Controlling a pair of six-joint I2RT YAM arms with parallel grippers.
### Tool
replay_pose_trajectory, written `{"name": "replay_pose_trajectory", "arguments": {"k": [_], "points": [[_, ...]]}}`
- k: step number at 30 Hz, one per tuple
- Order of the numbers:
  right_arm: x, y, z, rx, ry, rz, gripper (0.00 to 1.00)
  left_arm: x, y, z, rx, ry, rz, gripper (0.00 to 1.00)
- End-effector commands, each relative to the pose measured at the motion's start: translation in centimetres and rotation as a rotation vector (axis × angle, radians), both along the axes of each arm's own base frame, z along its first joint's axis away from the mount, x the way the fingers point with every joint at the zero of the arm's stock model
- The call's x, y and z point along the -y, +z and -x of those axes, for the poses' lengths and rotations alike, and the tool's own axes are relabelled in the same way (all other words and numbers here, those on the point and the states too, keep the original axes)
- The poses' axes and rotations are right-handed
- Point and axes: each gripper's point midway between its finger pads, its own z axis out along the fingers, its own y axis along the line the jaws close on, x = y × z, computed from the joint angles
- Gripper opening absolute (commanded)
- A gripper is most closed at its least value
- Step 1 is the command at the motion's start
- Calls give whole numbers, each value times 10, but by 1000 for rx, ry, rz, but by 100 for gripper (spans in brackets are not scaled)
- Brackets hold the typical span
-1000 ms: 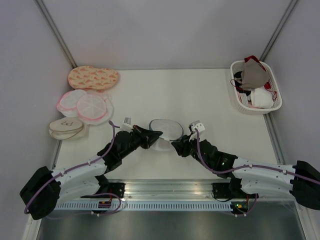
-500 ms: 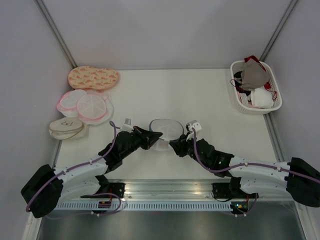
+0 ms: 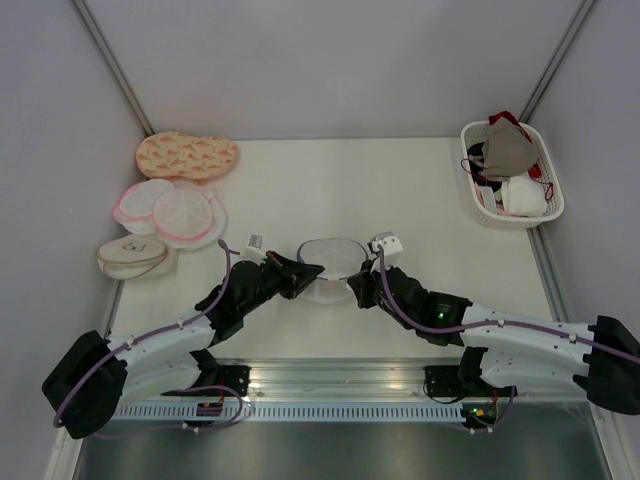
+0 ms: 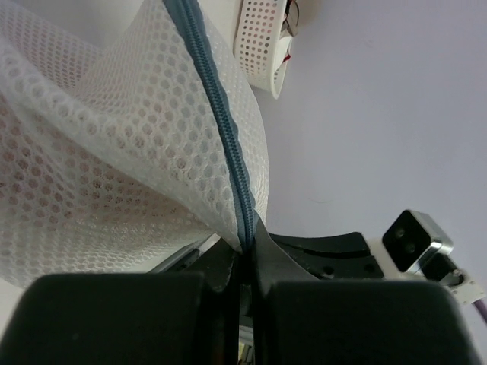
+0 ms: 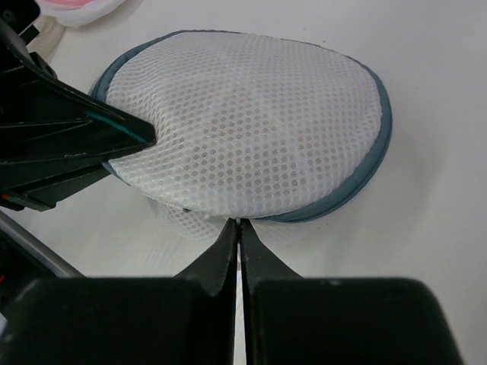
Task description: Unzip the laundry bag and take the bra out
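The laundry bag (image 3: pixel 330 254), a round white mesh dome with a blue-grey zipper rim, lies at the table's near centre between my two arms. My left gripper (image 3: pixel 320 268) is shut on the bag's left rim; in the left wrist view its jaws (image 4: pixel 245 251) pinch the zipper band (image 4: pixel 221 129) and the mesh rises up from them. My right gripper (image 3: pixel 351 284) is shut, and in the right wrist view its tips (image 5: pixel 240 223) meet right under the bag's near rim (image 5: pixel 319 207). Whether they pinch a zipper pull I cannot tell. The bra is hidden.
A white basket (image 3: pixel 548 176) at the back right holds a taupe bra (image 3: pixel 508 150) and a white garment (image 3: pixel 526 196). Along the left edge lie an orange patterned oval case (image 3: pixel 187 155), pink-rimmed round mesh cases (image 3: pixel 166 210) and a beige case (image 3: pixel 132 256).
My right gripper has closed from partly open to shut at the bag's near rim and has shifted slightly right. The left gripper keeps its hold on the rim.
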Motion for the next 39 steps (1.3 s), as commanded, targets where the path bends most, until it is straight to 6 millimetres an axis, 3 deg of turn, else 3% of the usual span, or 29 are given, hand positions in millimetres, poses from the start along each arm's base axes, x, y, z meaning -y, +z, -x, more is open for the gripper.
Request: {"name": "replay_pose_trajectory", "arguments": {"k": [1, 6, 13, 16, 18, 19, 20, 21, 22, 24, 27, 29, 30, 31, 35, 39], "points": [[45, -8, -8, -36, -163, 194, 1, 1, 7, 7, 96, -88, -57, 2], [67, -15, -5, -72, -217, 307, 0, -7, -5, 6, 155, -145, -173, 2], [81, -30, -7, -97, -263, 447, 0, -18, -2, -10, 283, -225, -284, 2], [83, -34, -10, -96, -272, 485, 0, -13, 5, -14, 358, -334, -310, 2], [87, -36, -12, -98, -286, 507, 1, -11, -5, -21, 367, -384, -366, 2], [88, -35, -14, -92, -295, 515, 0, -8, 6, -28, 450, -435, -394, 2], [88, -35, -14, -94, -296, 523, 0, -8, 1, -28, 441, -479, -420, 2], [91, -35, -14, -94, -302, 531, 0, -7, -11, -34, 415, -517, -447, 2], [92, -34, -14, -92, -304, 534, 0, -5, 0, -43, 473, -544, -466, 2], [92, -31, -13, -90, -300, 528, 0, -2, -9, -53, 458, -579, -484, 2], [91, -23, -11, -90, -284, 494, 0, 13, 0, -67, 515, -656, -464, 2], [88, -15, -10, -85, -266, 465, 0, 24, -9, -85, 492, -678, -461, 16], [87, -14, -10, -81, -260, 459, 0, 28, -19, -101, 463, -659, -480, 48], [86, -12, -9, -81, -250, 447, 1, 28, -22, -108, 441, -647, -495, 58], [78, -14, -7, -93, -220, 423, 1, 15, -29, -124, 368, -514, -576, 78], [67, -24, -5, -109, -184, 404, 1, -15, -18, -114, 285, -303, -621, 82]]}}
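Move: Both closed grippers already hold the laundry bag up by its near rim. Its middle lies about 2 cm right of the left hand, 1 cm ahead and 3 cm below; from the right hand it is roughly 4 cm ahead, 4 cm left and 2 cm below. The bag's right rim is some 4 cm ahead and 4 cm right of the right hand. The pink-trimmed pouches lie about 36 cm left of the left hand, 12 cm farther out and 12 cm below. Keeping its pinch on the near rim at the zip, the right hand pulls about 8 cm to the right and sinks up to 4 cm before rising a little, rolling some 25 degrees so that its left side dips. The left hand first keeps its grip, easing slightly left and down, then swings about 11 cm forward and 4 cm down in all, rolling its left side up and turning clockwise, and late on opens wide and lets go of the bag, ending by its left edge. ##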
